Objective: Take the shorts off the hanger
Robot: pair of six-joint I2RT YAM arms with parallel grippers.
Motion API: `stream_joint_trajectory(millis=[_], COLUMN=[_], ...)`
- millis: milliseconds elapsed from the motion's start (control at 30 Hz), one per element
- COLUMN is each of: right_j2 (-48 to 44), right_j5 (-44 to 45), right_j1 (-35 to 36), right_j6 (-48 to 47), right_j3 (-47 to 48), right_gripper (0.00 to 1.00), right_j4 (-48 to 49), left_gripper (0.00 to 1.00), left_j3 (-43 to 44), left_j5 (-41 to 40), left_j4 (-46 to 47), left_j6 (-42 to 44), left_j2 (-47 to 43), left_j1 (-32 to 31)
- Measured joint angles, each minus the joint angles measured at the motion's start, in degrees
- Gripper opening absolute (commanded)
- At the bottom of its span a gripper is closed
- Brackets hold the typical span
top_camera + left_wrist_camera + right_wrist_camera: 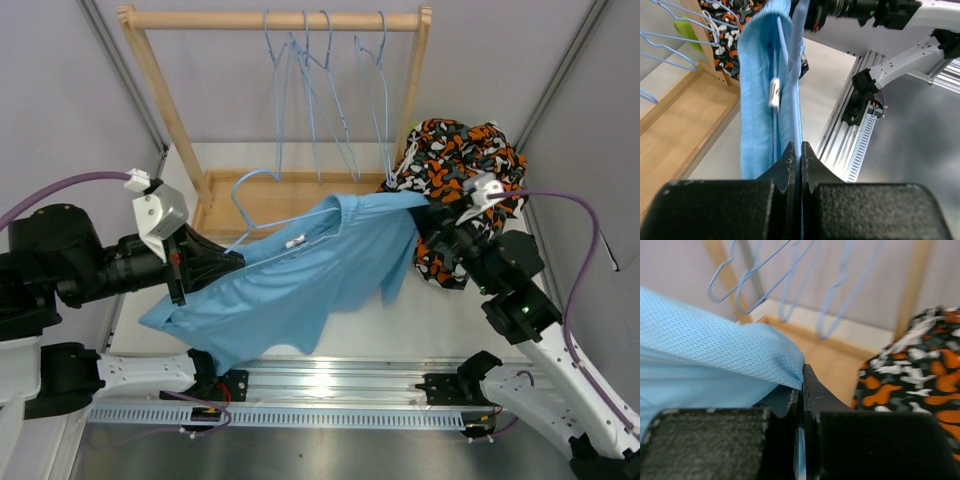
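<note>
The light blue shorts [290, 285] hang stretched between both grippers above the table. My left gripper [228, 262] is shut on their left end, with blue cloth pinched between the jaws [801, 147]. My right gripper [428, 215] is shut on the right edge of the cloth [801, 377]. A blue wire hanger [236, 200] lies along the top of the shorts. A white label [295, 240] [774, 92] is on the fabric. The camouflage shorts [460, 160] lie heaped at the right, just behind my right gripper.
A wooden rack [270, 18] stands at the back with several bare blue hangers [325, 90] on its rail. Its wooden base [215, 205] lies under the shorts' far side. A metal rail [330, 375] runs along the near edge.
</note>
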Motion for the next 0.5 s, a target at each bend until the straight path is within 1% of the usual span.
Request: stream_joint_trajectory(millis=[133, 267, 500], right_j2=[-3.17, -5.01, -5.03], right_j5=[-5.68, -10.86, -14.62], right_j1=[-11.52, -20.06, -24.52], right_j6=[2.54, 5.11, 9.66], right_j3=[0.0, 0.02, 0.02], right_gripper=[0.0, 0.0, 0.0], right_j4=[-0.04, -0.22, -1.03], left_gripper=[0.0, 0.0, 0.0], left_j3=[-2.12, -3.85, -4.13], left_j5=[-0.39, -0.42, -0.98], left_j4=[0.74, 1.55, 1.62], left_j6=[0.0, 0.0, -0.04], left_j2=[0.35, 0.61, -0.13], left_j1=[0.0, 0.0, 0.0])
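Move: The right hand already grips the blue shorts at the right end of their waistband. The camouflage shorts on the basket pile lie about 25 cm ahead of this hand, 12 cm to its right and 23 cm lower; the nearest empty hanger is about 28 cm ahead and 11 cm left. For the left hand, still pinching the hanger's left end, the hanger's right end inside the waistband lies some 29 cm right, 14 cm ahead and 6 cm lower. Rightward, quickly at first and then easing off, the right hand draws the pinched waistband away from the left hand by about 8 cm, rising some 2 cm and turning slightly clockwise. The left fingers keep hold of the hanger's end against this pull; that hand sinks about 1.5 cm and drifts about 1 cm to the right. ##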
